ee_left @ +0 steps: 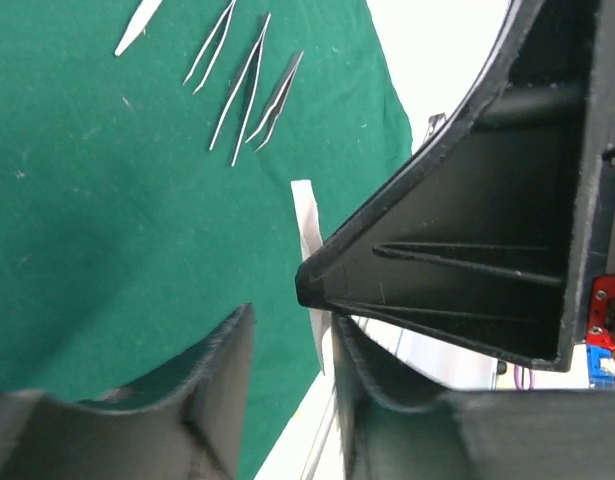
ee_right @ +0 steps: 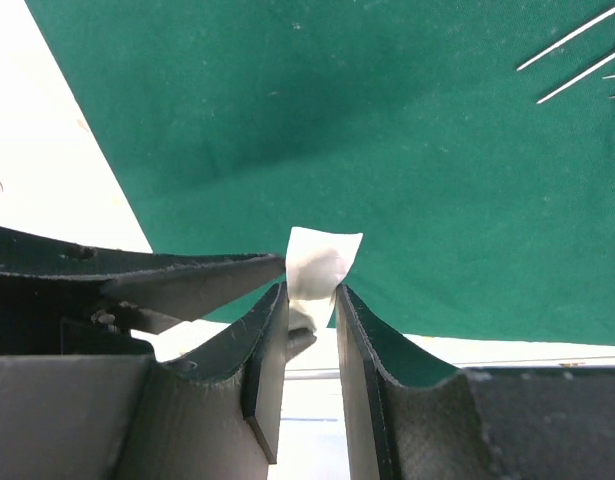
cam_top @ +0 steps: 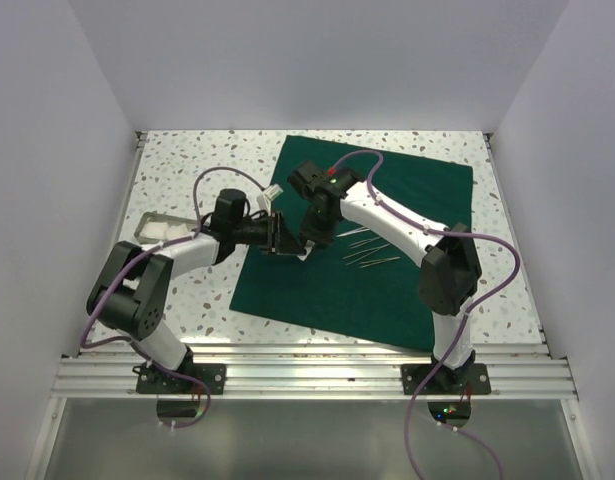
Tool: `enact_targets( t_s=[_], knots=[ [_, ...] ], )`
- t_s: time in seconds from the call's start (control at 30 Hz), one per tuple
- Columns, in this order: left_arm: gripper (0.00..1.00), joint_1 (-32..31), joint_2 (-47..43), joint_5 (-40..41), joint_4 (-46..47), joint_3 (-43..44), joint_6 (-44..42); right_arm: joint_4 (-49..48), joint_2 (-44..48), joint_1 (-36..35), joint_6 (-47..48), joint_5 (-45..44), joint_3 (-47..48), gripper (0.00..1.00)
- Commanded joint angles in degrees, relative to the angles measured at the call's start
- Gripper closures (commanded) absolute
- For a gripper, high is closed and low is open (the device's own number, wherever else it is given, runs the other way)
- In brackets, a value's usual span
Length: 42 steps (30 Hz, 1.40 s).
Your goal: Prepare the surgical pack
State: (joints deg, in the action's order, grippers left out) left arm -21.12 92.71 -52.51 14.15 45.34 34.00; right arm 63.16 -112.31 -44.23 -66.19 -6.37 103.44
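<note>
The dark green drape (cam_top: pixel 387 290) lies spread flat on the table, with thin steel forceps (cam_top: pixel 367 255) in a row on it. Over the drape's left part, my right gripper (ee_right: pixel 312 300) is shut on a small white gauze piece (ee_right: pixel 322 262) that sticks out past its fingertips. My left gripper (ee_left: pixel 292 350) sits right against it with its jaws apart. The gauze (ee_left: pixel 307 215) shows edge-on near the left gripper's right finger, beside the right gripper's black finger (ee_left: pixel 467 260). The forceps (ee_left: pixel 242 90) lie farther along the drape (ee_left: pixel 107 220). The two grippers meet well inside the drape's left edge (cam_top: pixel 292 242).
A shiny metal tray (cam_top: pixel 147 222) holding white gauze sits on the speckled table at the left, behind the left arm. White walls close in the table on three sides. An aluminium rail (cam_top: pixel 307 370) runs along the near edge.
</note>
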Motion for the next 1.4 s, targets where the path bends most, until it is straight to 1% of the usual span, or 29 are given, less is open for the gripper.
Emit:
enact_targets(
  t_s=[0.0,0.03,0.07,0.13,0.17,0.23,0.27,0.3,0.33,0.4,0.43,0.47,0.5,0.53,0.57,0.63,0.67,0.73,0.8,0.83,0.87,0.9,0.93,1.03,1.07,1.1,1.17,1.23,1.37],
  knots=[
    [0.63,-0.5,1.4,-1.1,3.7,2.8,0.8,0.4,2.8,0.2,0.9,0.4,1.1,0.71],
    [0.66,-0.5,1.7,-1.2,3.8,2.8,0.8,0.3,2.8,0.2,0.9,0.3,1.2,0.71],
    [0.78,-0.5,1.8,-1.7,3.9,2.8,0.5,0.2,3.0,0.2,0.9,0.2,1.3,0.70],
    [0.91,-0.5,1.7,-2.2,3.0,2.9,-0.2,0.2,3.0,0.2,1.0,0.1,1.3,0.69],
    [1.00,-0.4,1.8,-2.6,2.3,2.8,-0.9,0.4,2.9,0.3,0.9,0.1,1.3,0.69],
    [1.00,-0.2,1.0,-2.6,1.7,2.6,-1.4,0.5,3.0,0.5,0.8,-0.3,1.4,0.59],
    [1.00,0.4,0.6,-2.2,1.2,1.8,-1.4,0.6,3.0,1.2,0.7,-0.7,1.5,0.53],
    [1.00,1.0,-0.8,-1.8,0.8,1.3,-1.4,1.0,3.1,1.6,0.8,-1.2,1.7,0.38],
    [1.00,1.8,-1.6,-1.5,0.4,0.7,-1.4,0.9,3.2,2.2,1.1,-1.7,1.7,0.35],
    [1.00,5.1,-3.4,-1.5,-0.4,-0.8,-2.4,0.8,3.7,5.0,1.9,-3.1,1.5,0.32],
    [1.00,6.3,-3.9,-0.9,-2.2,-0.6,-3.6,0.9,3.9,5.9,2.2,-3.5,1.5,0.28],
    [1.00,9.4,-4.5,0.0,-5.2,-0.5,-5.0,1.0,4.2,7.6,2.7,-4.0,1.7,0.25],
    [1.00,11.3,-6.5,0.6,-6.0,-0.8,-5.2,2.0,4.4,8.4,4.3,-4.3,2.2,0.24],
    [1.00,13.0,-7.4,1.4,-7.7,-1.0,-5.3,2.6,4.5,9.2,5.3,-4.4,2.5,0.20],
    [1.00,16.6,-8.5,4.3,-9.1,-0.3,-6.2,3.4,4.5,10.5,6.2,-5.0,2.7,0.18],
    [1.00,20.1,-10.6,6.9,-13.2,0.8,-7.2,4.0,5.0,11.4,10.5,-4.5,2.4,0.14],
    [1.00,23.6,-11.0,11.0,-14.1,1.9,-7.9,4.3,4.9,12.3,11.6,-4.1,2.3,0.01],
    [1.00,26.3,-11.1,15.3,-21.0,3.6,-9.5,5.2,4.7,13.4,14.2,-2.3,1.6,0.01],
    [1.00,29.6,-8.9,21.4,-25.6,7.6,-13.2,4.3,4.5,15.1,17.2,2.6,1.0,0.01],
    [1.00,31.1,-7.6,25.2,-31.1,9.5,-14.7,4.5,3.8,15.7,18.1,3.9,1.0,0.01],
    [1.00,31.8,-5.5,26.6,-33.1,12.8,-16.9,4.0,3.6,16.4,19.7,5.0,0.9,0.01],
    [1.00,32.6,-5.0,27.4,-34.4,13.8,-17.5,3.9,3.2,16.5,20.4,6.1,1.2,0.01],
    [1.00,33.3,-5.2,30.0,-35.8,14.9,-17.7,3.8,2.5,16.7,21.1,6.3,1.4,0.01],
    [1.00,34.4,-7.3,35.0,-39.7,15.8,-17.7,3.2,0.9,17.2,25.1,8.9,3.3,0.01],
    [1.00,34.7,-8.7,38.7,-40.8,16.3,-16.6,3.7,-0.6,17.1,27.1,8.9,4.0,0.01],
    [1.00,35.0,-9.5,40.5,-41.9,16.3,-15.6,4.1,-1.1,17.1,28.0,8.8,5.0,0.01],
    [1.00,36.1,-11.6,43.4,-43.2,15.7,-13.0,4.0,-2.0,17.2,30.0,9.3,4.8,0.01],
    [1.00,36.2,-10.8,47.0,-45.3,15.8,-11.9,3.6,-2.1,17.6,30.4,10.3,3.8,0.01],
    [1.00,36.5,-10.4,47.3,-42.4,13.0,-9.1,2.2,-1.5,18.4,30.9,12.0,1.8,0.01]
  ],
)
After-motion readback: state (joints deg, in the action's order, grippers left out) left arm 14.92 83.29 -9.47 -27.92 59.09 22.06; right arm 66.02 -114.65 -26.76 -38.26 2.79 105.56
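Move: The white strip I'm handing over is still in my right fingers, its middle some 2 cm below that hand's pads. It already stands between my left hand's open fingers, about 1 cm to their right. From my left hand the metal tray lies roughly 34 cm left, 10 cm forward and 11 cm down. From my right hand the tweezers lie some 17 cm right and 3 cm forward, the clamp 16 cm right and 9 cm forward, both about 12 cm down. My left fingers shut on the strip, then my right ones open wide and let go. I swing the strip about 32 cm left and some 8 cm forward, nearly level, to the tray, turning that hand some 60 degrees counter-clockwise and rolling it until the fingers point down and forward. My right hand goes about 10 cm right and 5 cm forward towards the instruments. ##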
